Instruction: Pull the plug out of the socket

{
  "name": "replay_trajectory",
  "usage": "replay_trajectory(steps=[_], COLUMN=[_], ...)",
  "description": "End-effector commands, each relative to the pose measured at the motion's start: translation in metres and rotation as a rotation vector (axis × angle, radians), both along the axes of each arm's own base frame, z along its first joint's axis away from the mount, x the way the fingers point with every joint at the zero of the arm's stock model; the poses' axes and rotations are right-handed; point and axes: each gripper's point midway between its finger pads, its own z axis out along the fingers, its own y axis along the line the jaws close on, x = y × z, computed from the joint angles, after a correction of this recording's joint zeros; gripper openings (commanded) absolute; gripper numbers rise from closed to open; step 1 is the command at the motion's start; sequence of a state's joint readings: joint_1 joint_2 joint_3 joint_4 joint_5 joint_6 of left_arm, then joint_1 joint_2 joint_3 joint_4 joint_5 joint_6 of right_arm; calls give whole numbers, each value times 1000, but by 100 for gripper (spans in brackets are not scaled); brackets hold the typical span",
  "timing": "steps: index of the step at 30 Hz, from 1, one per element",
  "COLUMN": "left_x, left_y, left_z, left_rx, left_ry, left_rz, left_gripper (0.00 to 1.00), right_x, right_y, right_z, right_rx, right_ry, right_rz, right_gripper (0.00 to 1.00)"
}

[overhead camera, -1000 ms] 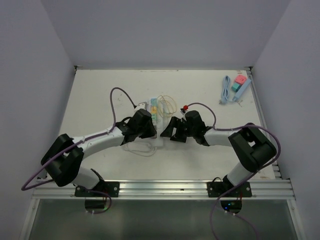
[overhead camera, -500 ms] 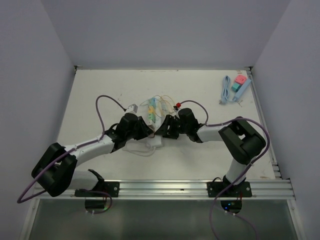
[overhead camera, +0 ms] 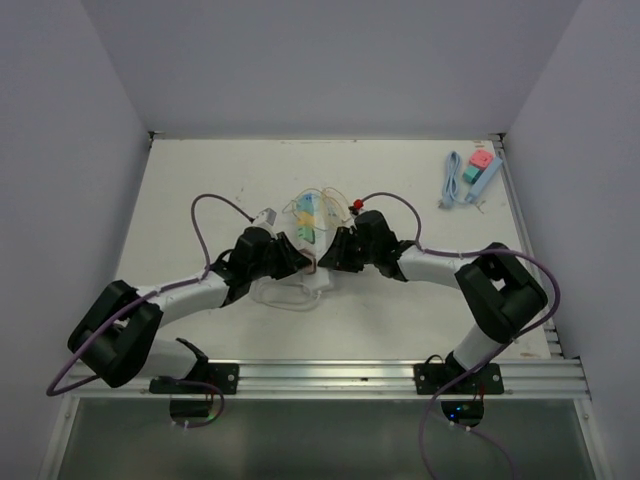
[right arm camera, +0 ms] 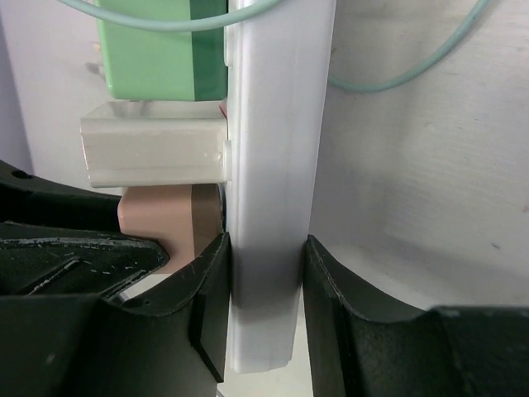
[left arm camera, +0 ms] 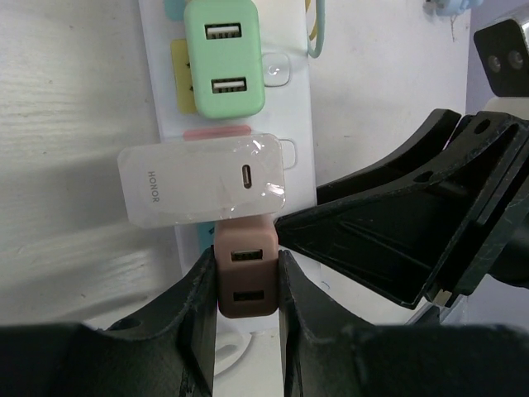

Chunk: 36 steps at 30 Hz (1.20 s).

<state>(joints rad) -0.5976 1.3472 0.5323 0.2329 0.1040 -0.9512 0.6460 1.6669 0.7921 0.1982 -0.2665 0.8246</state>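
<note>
A white power strip, the socket, lies in the middle of the table. It carries a green plug, a white HONOR plug and a brown two-port plug at its near end. My left gripper is shut on the brown plug, one finger on each side. From the right, my right gripper is shut on the strip's near end, pads against both long faces. From above, both grippers meet at the strip.
Thin pale cables loop off the strip's far end, and a white cord curls at its near end. A blue cable and pink and teal blocks lie at the back right. Walls close in the table on three sides.
My right gripper came in from the right and closed its jaws on the strip's near end. The left gripper kept its hold on the brown plug while its arm shifted left.
</note>
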Motion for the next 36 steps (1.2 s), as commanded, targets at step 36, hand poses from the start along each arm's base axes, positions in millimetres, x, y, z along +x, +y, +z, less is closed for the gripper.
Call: replay_trajectory(steps=[36], left_x=[123], left_y=[144], left_z=[19], left_rx=[-81], left_ry=[-152], left_rz=[413], left_gripper=[0], right_x=[1], right_y=[-106], right_z=[-23], right_rx=[-281], right_ry=[31], right_rz=[-91], right_gripper=[0])
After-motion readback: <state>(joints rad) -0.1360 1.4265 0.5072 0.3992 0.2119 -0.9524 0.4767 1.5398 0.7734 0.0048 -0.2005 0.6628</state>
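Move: The brown plug is already between my left fingertips and still in the socket strip, whose middle is about 6 cm ahead and 2 cm right of that hand. From the left hand, the white plug is next along, about 4 cm ahead, and the green plug some 8 cm ahead, both roughly in line. From my right hand, already gripping the strip near its close end, the brown plug is about 4 cm left and 1 cm ahead, just above. I keep both grips and draw the strip rightward with my right hand, about 8 cm in all and some 3 cm forward, its left side dipping. My left hand first gives about 1 cm to the right, rolling slightly, then takes the brown plug away from the strip to the left and forward, speeding up to roughly 13 cm left and 9 cm forward, turning about 20 degrees counter-clockwise. ##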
